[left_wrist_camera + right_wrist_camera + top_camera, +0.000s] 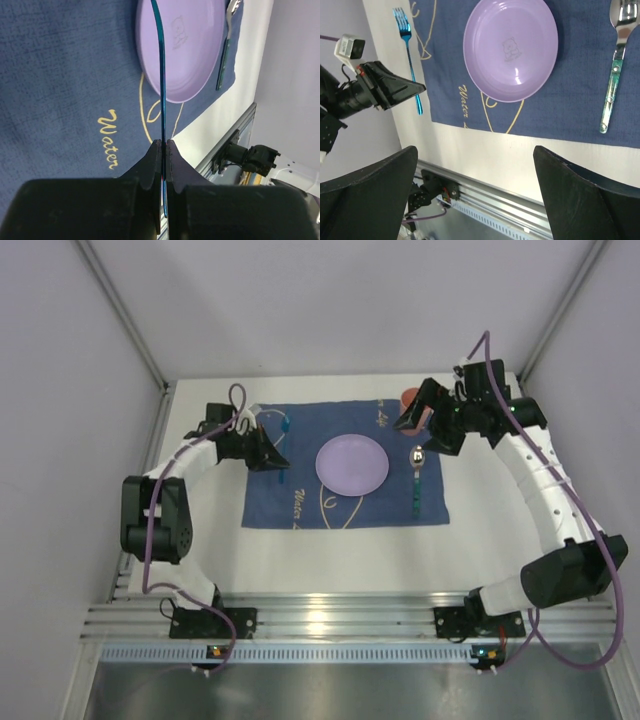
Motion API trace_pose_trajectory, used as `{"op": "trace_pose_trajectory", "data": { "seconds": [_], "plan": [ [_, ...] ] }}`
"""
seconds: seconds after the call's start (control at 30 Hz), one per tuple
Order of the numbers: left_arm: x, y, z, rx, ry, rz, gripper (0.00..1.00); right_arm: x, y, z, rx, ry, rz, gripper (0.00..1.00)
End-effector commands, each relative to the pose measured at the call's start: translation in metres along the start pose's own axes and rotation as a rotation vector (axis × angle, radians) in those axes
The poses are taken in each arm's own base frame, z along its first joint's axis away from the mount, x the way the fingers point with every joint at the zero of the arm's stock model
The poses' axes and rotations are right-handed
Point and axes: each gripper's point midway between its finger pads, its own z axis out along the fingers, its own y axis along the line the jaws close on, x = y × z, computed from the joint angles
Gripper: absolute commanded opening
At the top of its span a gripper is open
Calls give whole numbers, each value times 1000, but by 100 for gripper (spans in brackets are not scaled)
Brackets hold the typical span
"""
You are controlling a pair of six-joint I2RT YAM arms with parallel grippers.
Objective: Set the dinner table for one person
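Note:
On the white dinner table point(330, 560) lies a dark-blue cloth point(300, 505) with yellow drawings. At its centre sits a purple plate point(351, 464) point(185, 50) point(510, 47), and a spoon point(416, 480) point(615, 65) with a green handle lies to the plate's right. My left gripper point(276, 457) point(163, 145) is shut on the handle of a shiny blue fork point(161, 75) point(408, 55), holding it over the cloth's left edge, tines toward the far side. My right gripper point(425, 425) point(475, 195) hangs wide open and empty above the spoon's bowl end.
A reddish object point(408, 398) shows partly behind the right gripper at the cloth's far right corner. A ribbed aluminium rail point(340, 615) point(520, 200) runs along the near edge. White walls enclose the table on three sides.

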Motion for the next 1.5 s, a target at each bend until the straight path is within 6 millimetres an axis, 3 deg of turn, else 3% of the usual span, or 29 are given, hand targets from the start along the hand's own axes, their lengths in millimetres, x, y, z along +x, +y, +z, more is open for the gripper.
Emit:
{"op": "trace_pose_trajectory", "data": {
  "seconds": [0.0, 0.13, 0.27, 0.33, 0.4, 0.43, 0.47, 0.5, 0.77, 0.9, 1.0, 1.07, 1.13, 1.17, 1.2, 1.23, 1.27, 1.33, 1.4, 1.47],
  "plan": [
    [6, 7, 14, 97, 68, 58, 0, 5, 2, -12, -21, -1, -33, 100],
    [3, 38, 27, 7, 104, 23, 1, 7, -1, -11, -13, 8, -35, 100],
    [4, 50, 33, -29, 119, -10, 7, 8, -3, -10, -8, 10, -33, 100],
    [4, 51, 35, -33, 112, -26, 11, 8, -5, -9, -2, 12, -31, 100],
    [4, 53, 34, -47, 106, -33, 23, 10, -7, -7, 2, 22, -29, 100],
    [5, 54, 34, -54, 106, -33, 32, 11, -8, -5, 5, 25, -28, 100],
    [4, 57, 33, -80, 101, -35, 55, 11, -9, -5, 6, 26, -30, 100],
    [5, 58, 31, -90, 101, -33, 98, 10, -9, -4, 7, 28, -33, 100],
    [1, 46, -7, -242, 51, 7, 99, 5, -25, -3, 84, 17, -106, 100],
    [-16, 47, -36, -399, -10, 63, 99, 9, -34, -5, 118, 25, -139, 100],
    [-40, 51, -69, -577, -148, 94, 99, 7, -24, -17, 72, -6, -199, 100],
    [-58, 66, -99, -758, -280, 86, 99, -1, -11, -31, 32, -59, -257, 100],
    [-90, 56, -149, -888, -563, 135, 99, -12, 5, -59, -10, -176, -317, 100],
    [-71, 75, -150, -927, -566, 178, 99, -16, 8, -67, -19, -223, -341, 100],
    [-107, 19, -185, -778, -901, 323, 99, -23, 16, -88, -46, -323, -369, 100],
    [-103, 13, -192, -740, -998, 403, 99, -24, 15, -94, -42, -362, -374, 100],
    [-67, 56, -172, -768, -975, 494, 99, -17, 6, -98, -23, -387, -343, 100],
    [-54, 30, -197, -630, -1248, 612, 98, -19, -20, -97, 69, -454, -260, 100],
    [-35, 67, -179, -672, -1163, 550, 96, -5, -55, -93, 156, -486, -150, 100],
    [-19, 92, -154, -697, -1024, 557, 95, 13, -73, -82, 168, -464, -138, 100]
  ]
}}
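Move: Straight below the left hand, about 8 cm down, is the bare mat spot for the fork it already holds. From that hand the plate lies some 15 cm to the right and level with it, 8 cm lower; the "Water" lettering sits 2 cm right and 8 cm back; the spoon is about 30 cm right and 3 cm back. From the right hand, empty and open, the fork spot lies roughly 28 cm left, 3 cm ahead and 22 cm below. Lowering the fork about 8 cm straight down, with a slight wrist tilt, the left hand opens wide on the mat beside the plate and lets go. It then rises and sweeps some 17 cm left past the mat's edge, its wrist swinging up and counter-clockwise, finally drawing back and sinking a little. Late on, the right hand, still open, rises while retreating back and right. ##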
